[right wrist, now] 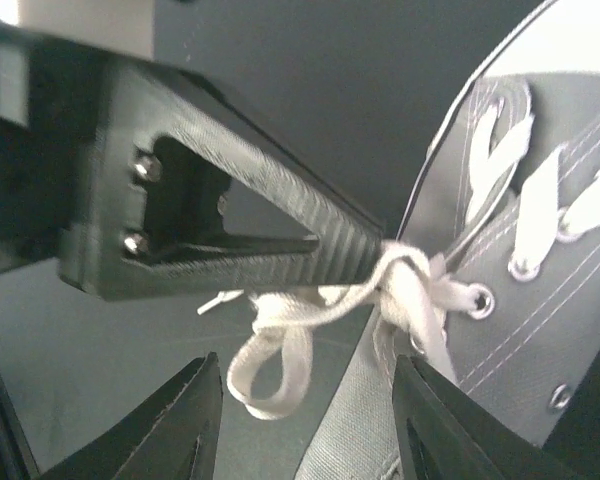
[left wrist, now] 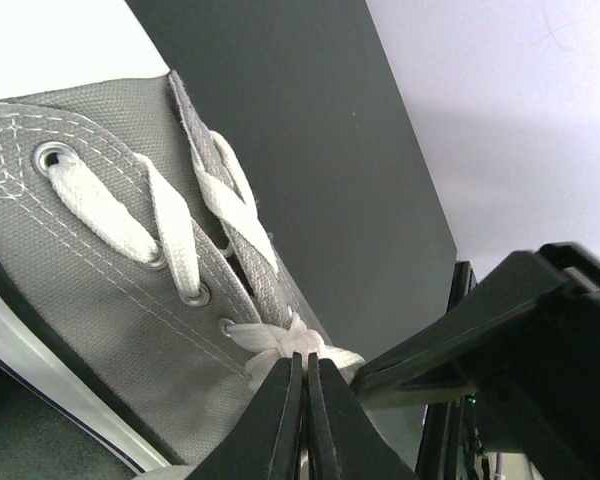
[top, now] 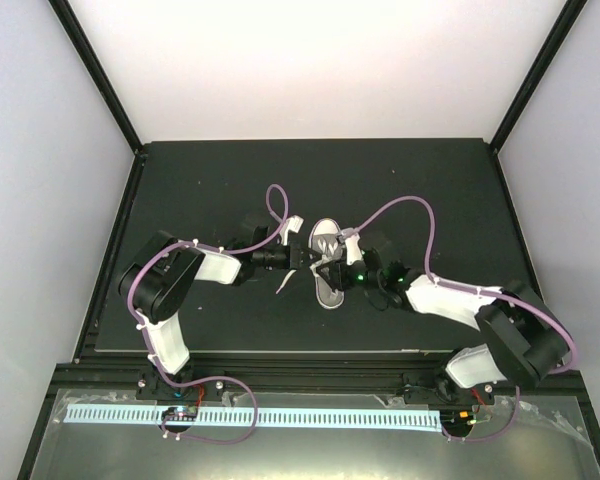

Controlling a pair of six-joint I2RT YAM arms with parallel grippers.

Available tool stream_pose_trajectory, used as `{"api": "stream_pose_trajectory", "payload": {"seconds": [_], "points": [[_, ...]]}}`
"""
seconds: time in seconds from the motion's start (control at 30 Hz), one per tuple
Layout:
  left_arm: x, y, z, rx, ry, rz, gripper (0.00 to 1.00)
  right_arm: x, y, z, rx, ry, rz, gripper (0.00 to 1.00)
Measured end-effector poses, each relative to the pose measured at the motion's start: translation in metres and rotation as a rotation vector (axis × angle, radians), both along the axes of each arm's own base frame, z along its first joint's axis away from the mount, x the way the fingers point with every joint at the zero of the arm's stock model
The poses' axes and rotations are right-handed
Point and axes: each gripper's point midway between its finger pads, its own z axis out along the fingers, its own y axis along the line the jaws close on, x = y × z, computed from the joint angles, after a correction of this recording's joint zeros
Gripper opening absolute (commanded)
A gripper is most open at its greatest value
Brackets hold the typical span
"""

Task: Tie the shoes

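The grey canvas shoe (top: 327, 262) with a white sole lies mid-table between both arms. Its white laces (left wrist: 180, 250) cross the eyelets and end in a knot (left wrist: 290, 340) at the top. My left gripper (left wrist: 305, 368) is shut, its tips pinching the lace right at that knot. In the right wrist view the same knot (right wrist: 405, 275) sits against the left gripper's black finger (right wrist: 280, 230), and a lace loop (right wrist: 280, 365) hangs below it. My right gripper (right wrist: 305, 375) stands open around that loop without touching it.
The shoe rests on a black mat (top: 230, 190) inside white walls, with a black frame post (top: 100, 75) at each back corner. The two grippers nearly meet over the shoe. A white perforated strip (top: 280, 415) runs along the near edge.
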Motion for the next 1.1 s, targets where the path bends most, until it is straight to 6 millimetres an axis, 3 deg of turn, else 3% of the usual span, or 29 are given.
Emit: {"api": "stream_pose_trajectory", "payload": {"seconds": [0.1,0.27,0.47,0.63,0.83,1.1], "points": [[0.0,0.0,0.001,-0.002,-0.002,0.001,0.01,-0.004,0.003,-0.015,-0.021,0.04,0.019,0.49],[0.0,0.0,0.0,-0.002,-0.001,0.001,0.01,-0.007,0.008,-0.023,-0.026,0.066,0.045,0.41],[0.001,0.0,0.0,-0.001,-0.001,0.003,0.02,-0.008,0.013,-0.02,-0.01,0.068,0.064,0.02],[0.001,0.001,0.0,0.005,-0.004,0.008,0.02,-0.005,0.009,-0.017,-0.017,0.063,0.035,0.02],[0.006,0.005,0.009,0.008,-0.037,0.026,0.02,0.008,-0.01,0.003,-0.023,0.018,-0.048,0.02],[0.008,0.01,0.01,0.013,-0.042,0.039,0.02,0.014,-0.033,-0.011,-0.078,0.047,-0.122,0.02]]}}
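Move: The white lace loop that the right hand's open fingers are going for lies about 1 cm back, 1 cm left and 2 cm below it. The knot is some 3 cm ahead of that loop, level with it left to right and at its height. The shoe's toe cap is roughly 13 cm ahead of the right hand, 0 cm sideways and 5 cm down. From the left hand, already shut on the lace, the loop lies about 2 cm back, 1 cm right and 1 cm below. The right hand sinks about 2 cm, pinches the lace, then draws it some 4 cm right from the left grip. ##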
